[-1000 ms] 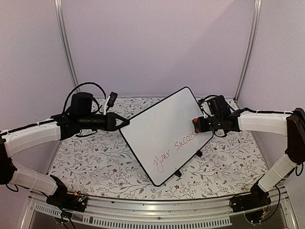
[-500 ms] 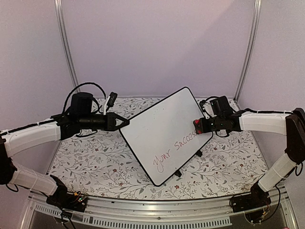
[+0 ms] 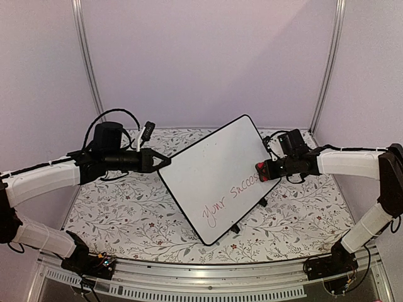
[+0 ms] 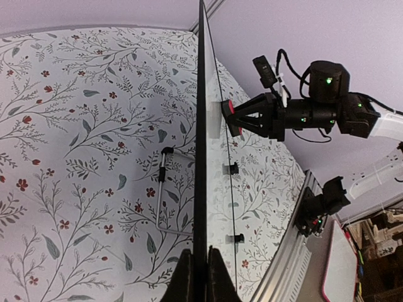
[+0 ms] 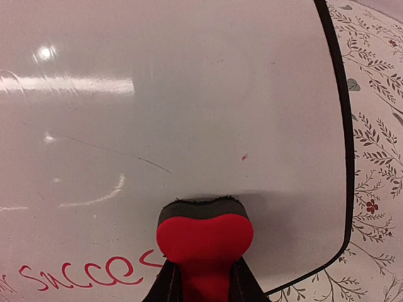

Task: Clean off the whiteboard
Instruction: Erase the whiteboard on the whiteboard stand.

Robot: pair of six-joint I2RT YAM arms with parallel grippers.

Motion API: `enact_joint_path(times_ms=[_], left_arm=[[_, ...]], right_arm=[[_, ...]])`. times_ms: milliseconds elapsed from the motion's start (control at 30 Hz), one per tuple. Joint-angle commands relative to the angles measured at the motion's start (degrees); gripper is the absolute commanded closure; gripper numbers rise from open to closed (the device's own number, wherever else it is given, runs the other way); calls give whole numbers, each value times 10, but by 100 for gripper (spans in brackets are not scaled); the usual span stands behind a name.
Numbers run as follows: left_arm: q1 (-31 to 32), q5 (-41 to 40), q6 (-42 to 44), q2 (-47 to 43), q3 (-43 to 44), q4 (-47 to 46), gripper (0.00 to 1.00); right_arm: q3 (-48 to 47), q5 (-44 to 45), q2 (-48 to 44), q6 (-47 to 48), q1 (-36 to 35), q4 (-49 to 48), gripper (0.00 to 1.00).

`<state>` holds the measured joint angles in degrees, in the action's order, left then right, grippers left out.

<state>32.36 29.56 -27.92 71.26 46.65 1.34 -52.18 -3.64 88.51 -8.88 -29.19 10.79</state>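
Note:
The whiteboard stands tilted above the table, glossy white with a thin black rim, and red handwriting runs along its lower right part. My left gripper is shut on the board's left edge; in the left wrist view the board appears edge-on between the fingertips of that gripper. My right gripper is shut on a red eraser, whose dark felt face presses against the board just right of the writing, near the right rim.
A floral cloth covers the table. Two small black feet stick out of the board's lower edge, and a wire stand hangs behind it. A metal rail runs along the near edge. Upright frame posts stand at the back corners.
My right gripper has slid the eraser a little down and to the right along the board. The left gripper and the board have stayed put.

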Motion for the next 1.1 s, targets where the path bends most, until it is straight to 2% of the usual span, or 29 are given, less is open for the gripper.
enact_joint_path(times_ms=[0, 267, 433, 633, 800, 1067], left_arm=[[10, 22, 58, 0, -3, 15, 100], [10, 23, 58, 2, -2, 15, 100], [10, 20, 59, -1, -2, 16, 100], [10, 21, 59, -3, -2, 16, 100], [7, -1, 53, -5, -2, 20, 100], [3, -74, 36, -28, -19, -1, 100]], right_arm=[[19, -26, 17, 4, -10, 75, 81], [-46, -20, 25, 0, -15, 68, 80], [-104, 33, 44, -6, -24, 88, 79], [-114, 60, 18, -16, -28, 77, 78], [-131, 116, -7, 8, -113, 101, 78], [-147, 94, -13, 7, -223, 140, 79]])
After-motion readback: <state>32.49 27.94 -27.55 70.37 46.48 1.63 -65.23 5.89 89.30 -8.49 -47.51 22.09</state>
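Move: The right hand holds the eraser at the whiteboard's right side. The middle of the red word "success" lies about 8 cm to its left, 5 cm back and 2 cm lower; "your" is some 19 cm left and 14 cm back, also about 2 cm lower. The board's lower right corner is about 6 cm right, level fore and aft, 5 cm down. From the left hand, "success" lies roughly 28 cm right, 4 cm forward and 13 cm below. Starting with a slow, small rise and nudge forward, the right hand then sweeps quickly left, up and back across the board's face, ending about 10 cm left, 5 cm higher and 5 cm back, above the start of "success". It keeps its grip on the eraser, seems to carry it clear of the surface, and turns some 10 degrees counter-clockwise; the left fingers keep pinching the board's upper left edge. ##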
